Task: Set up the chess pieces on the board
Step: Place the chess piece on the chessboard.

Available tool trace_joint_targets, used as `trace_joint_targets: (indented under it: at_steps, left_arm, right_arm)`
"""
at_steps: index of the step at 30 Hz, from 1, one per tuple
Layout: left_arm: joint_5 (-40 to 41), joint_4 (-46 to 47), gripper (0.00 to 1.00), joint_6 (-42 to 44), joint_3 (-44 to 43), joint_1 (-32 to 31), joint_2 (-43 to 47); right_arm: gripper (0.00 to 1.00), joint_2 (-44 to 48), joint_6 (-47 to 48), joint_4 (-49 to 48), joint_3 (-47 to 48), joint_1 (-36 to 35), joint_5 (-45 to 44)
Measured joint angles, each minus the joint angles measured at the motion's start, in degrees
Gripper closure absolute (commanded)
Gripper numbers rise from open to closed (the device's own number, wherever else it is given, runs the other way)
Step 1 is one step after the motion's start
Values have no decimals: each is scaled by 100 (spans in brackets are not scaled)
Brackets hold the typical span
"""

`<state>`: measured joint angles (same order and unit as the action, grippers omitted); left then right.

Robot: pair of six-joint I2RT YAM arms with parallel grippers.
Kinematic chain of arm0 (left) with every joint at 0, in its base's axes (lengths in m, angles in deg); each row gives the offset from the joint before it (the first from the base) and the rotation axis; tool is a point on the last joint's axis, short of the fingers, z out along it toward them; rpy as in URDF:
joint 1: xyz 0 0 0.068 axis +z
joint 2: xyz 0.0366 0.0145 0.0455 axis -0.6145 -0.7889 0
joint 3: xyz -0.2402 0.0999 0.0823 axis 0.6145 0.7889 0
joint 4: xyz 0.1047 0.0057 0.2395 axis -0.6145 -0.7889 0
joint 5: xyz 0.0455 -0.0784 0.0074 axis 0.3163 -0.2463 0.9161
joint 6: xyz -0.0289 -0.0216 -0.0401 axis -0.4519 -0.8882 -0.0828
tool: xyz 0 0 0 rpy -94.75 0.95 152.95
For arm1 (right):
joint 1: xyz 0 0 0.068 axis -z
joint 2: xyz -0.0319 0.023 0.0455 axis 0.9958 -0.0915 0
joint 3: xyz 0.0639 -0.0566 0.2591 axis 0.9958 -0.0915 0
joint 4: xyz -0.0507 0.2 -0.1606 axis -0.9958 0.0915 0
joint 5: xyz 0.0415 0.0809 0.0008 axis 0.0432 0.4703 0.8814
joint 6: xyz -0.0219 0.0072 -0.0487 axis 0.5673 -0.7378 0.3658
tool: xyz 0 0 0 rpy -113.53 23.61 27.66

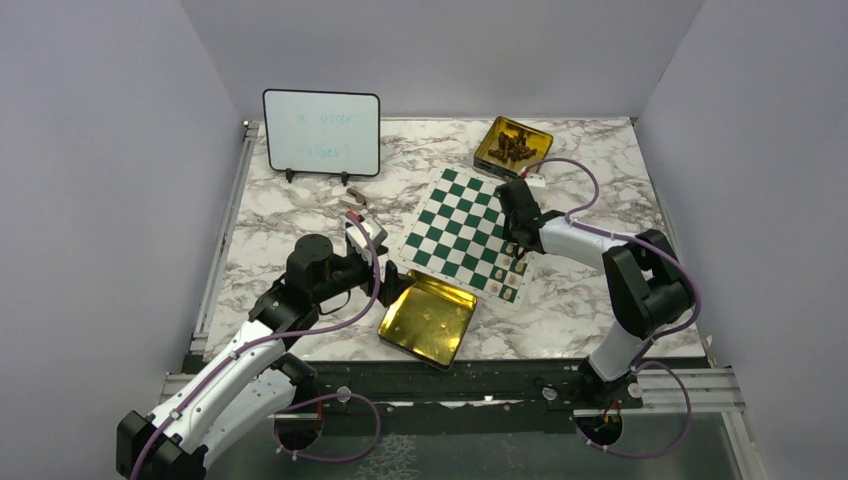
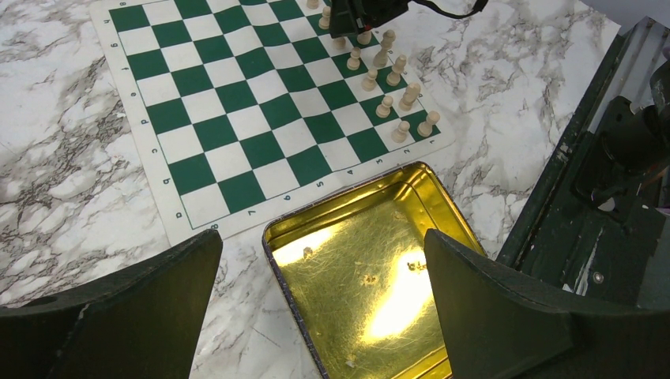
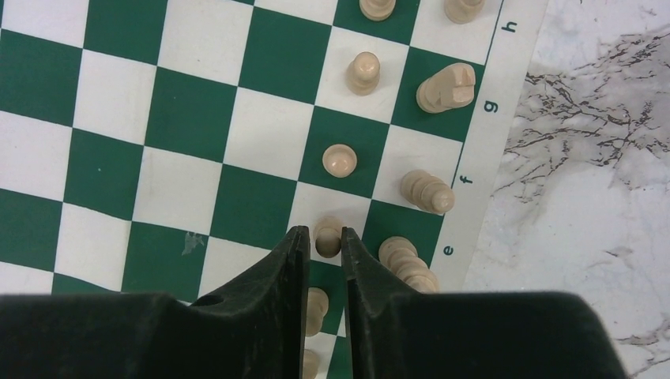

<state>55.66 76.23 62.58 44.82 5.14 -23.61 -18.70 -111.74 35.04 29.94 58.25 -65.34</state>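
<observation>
The green-and-white board (image 1: 455,225) lies at the table's centre right. Several cream chess pieces (image 2: 385,105) stand in two rows along its right-hand edge. My right gripper (image 3: 323,233) is low over that edge, its jaws parted a little around a pawn (image 3: 328,239) that stands on a white square, with a thin gap at the left finger. Beside it stand another pawn (image 3: 340,160), a knight (image 3: 446,87) and a taller piece (image 3: 427,192). My left gripper (image 2: 322,241) hangs wide open above an open gold tin (image 2: 371,284), holding nothing.
A second gold tin (image 1: 512,145) holding dark pieces sits behind the board. A whiteboard (image 1: 321,132) stands at the back left. The near gold tin (image 1: 428,320) lies just off the board's front corner. Black frame rails (image 2: 585,205) run along the table's near edge.
</observation>
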Motion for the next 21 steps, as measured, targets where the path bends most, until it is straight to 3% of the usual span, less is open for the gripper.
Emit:
trace_joint_targets:
  at_steps: [15,21]
  left_arm:
    - [0,0,1,15,0,0,0]
    - [0,0,1,13,0,0,-2]
  right_arm:
    - [61,20,15,103,81,0,7]
    - [51,361,122,339,264,0,17]
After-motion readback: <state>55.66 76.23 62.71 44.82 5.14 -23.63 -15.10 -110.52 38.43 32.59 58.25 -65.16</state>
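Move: The pawn being set down stands on its white square in the e file, between the right hand's barely parted fingertips, its middle about 1 cm below the hand point. From this hand the next pawn is about 3 cm ahead and 1 cm right, another 3 cm back and 1 cm left, the bishop 2 cm ahead and 4 cm right, all about 1 cm lower. The pawn lies roughly 16 cm ahead, 25 cm right and 17 cm below the left hand. The pawn is left standing as the right hand's fingers, already loosening, spread further to either side of its head. The hand holds its place while they part, then lifts nearly straight up and away from the board, by about 3 cm, gathering speed, with the fingers still opening to a little under half and the wrist hardly turning. ##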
